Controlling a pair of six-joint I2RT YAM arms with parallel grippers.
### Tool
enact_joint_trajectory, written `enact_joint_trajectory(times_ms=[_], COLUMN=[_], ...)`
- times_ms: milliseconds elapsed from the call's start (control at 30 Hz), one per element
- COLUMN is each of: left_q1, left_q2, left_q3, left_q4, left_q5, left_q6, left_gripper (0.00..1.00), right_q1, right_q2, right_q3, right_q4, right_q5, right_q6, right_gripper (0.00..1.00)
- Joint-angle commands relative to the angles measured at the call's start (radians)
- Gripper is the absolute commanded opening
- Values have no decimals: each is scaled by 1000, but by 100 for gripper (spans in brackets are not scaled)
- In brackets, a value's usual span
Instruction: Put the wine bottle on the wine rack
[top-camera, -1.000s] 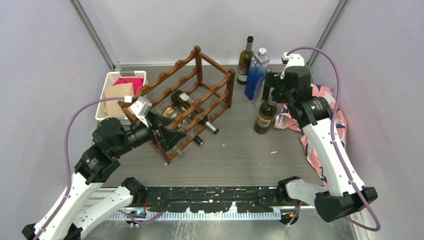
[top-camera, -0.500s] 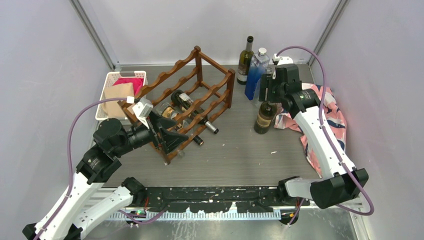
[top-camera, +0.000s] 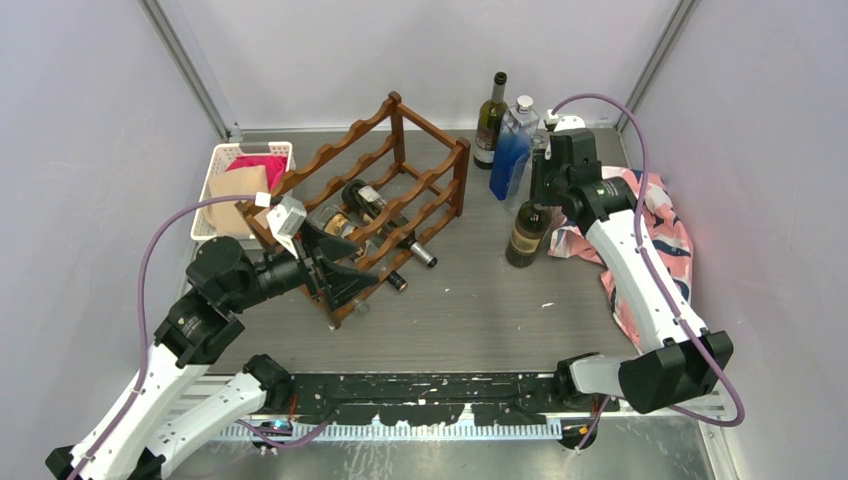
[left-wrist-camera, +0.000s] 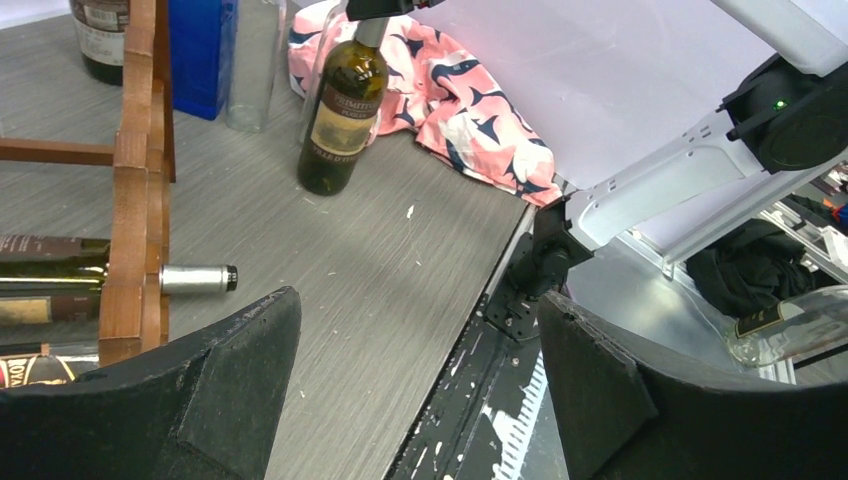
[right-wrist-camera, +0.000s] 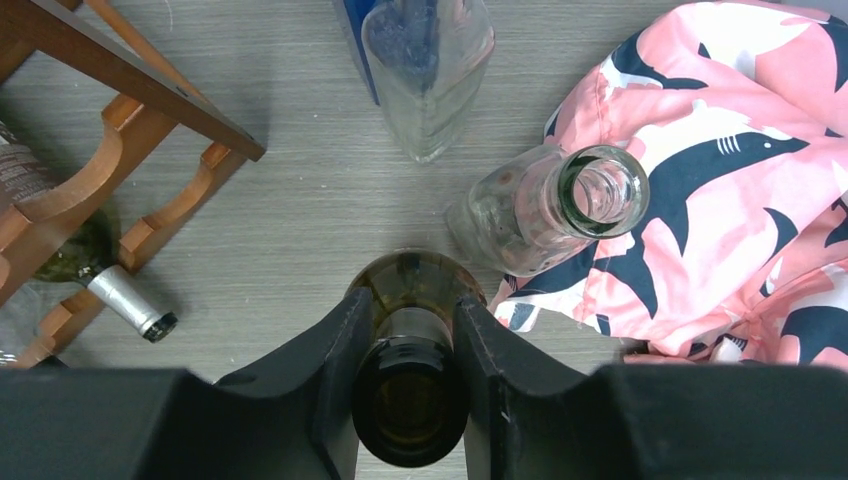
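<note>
The wine bottle (top-camera: 525, 235), dark brown with a tan label, stands upright on the grey table right of the wine rack (top-camera: 385, 200). My right gripper (top-camera: 540, 192) is shut on its neck from above. In the right wrist view both fingers of the right gripper (right-wrist-camera: 413, 305) press the neck of the wine bottle (right-wrist-camera: 410, 400). The rack is reddish-brown wood with wavy rails, and several bottles lie in it. My left gripper (top-camera: 340, 270) hangs open at the rack's near end, and nothing sits between the fingers of the left gripper (left-wrist-camera: 417, 300). From there the wine bottle (left-wrist-camera: 340, 120) shows beyond the wine rack (left-wrist-camera: 135, 180).
A blue bottle (top-camera: 512, 150) and a dark green bottle (top-camera: 490, 120) stand behind the held one. A clear glass bottle (right-wrist-camera: 545, 205) stands close beside it, against a pink shark-print cloth (top-camera: 655, 230). A white basket (top-camera: 240, 185) with cloths sits left of the rack.
My right gripper came down over the bottle's neck and closed on it. The left arm has hardly moved.
</note>
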Motion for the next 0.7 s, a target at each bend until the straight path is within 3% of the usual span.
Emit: enact_joint_trajectory(times_ms=[0,200,400,533,667], left_q1=[4,4,-36,-151,-351], left_q2=[2,30,46,92,164], left_q3=[-8,0,8,23,60], left_q4=[98,147,164,165,119], left_q5=[70,182,229,176,36], left_q6=[-26,-76,-99,-71,51], left_gripper=[87,85,83,82,82], right_q1=[-4,-4,-6,-9,-11], right_q2=[-37,-91,-185,-243,-285], right_q3=[0,-19,-56,-78,-87], right_q4=[50,52,53,49,48], right_q5=[0,-48,-189,-325,-421], right_q6=[-7,1,41,62,82], right_gripper=[23,2,1,1,1])
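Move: The right hand already grips the wine bottle by its neck. The wine rack's middle lies about 38 cm to its left, level with it fore and aft and about 10 cm lower. The open clear bottle stands some 5 cm farther out and 6 cm right, the blue bottle about 14 cm ahead and 6 cm left, both about 14 cm lower. From the empty left hand, the held bottle is about 18 cm ahead, 35 cm right and 23 cm lower; the rack's middle is 18 cm ahead, 3 cm left. Keeping its pinch on the wine bottle's neck, the right hand, after a brief hold, draws back about 6 cm and 3 cm left towards the rack, rising slightly, while it rolls its left side up and turns counter-clockwise, each some 10 degrees. The open left hand swings back and right, about 5 cm each way, turning some 20 degrees clockwise, and closes the gap to the bottle. ##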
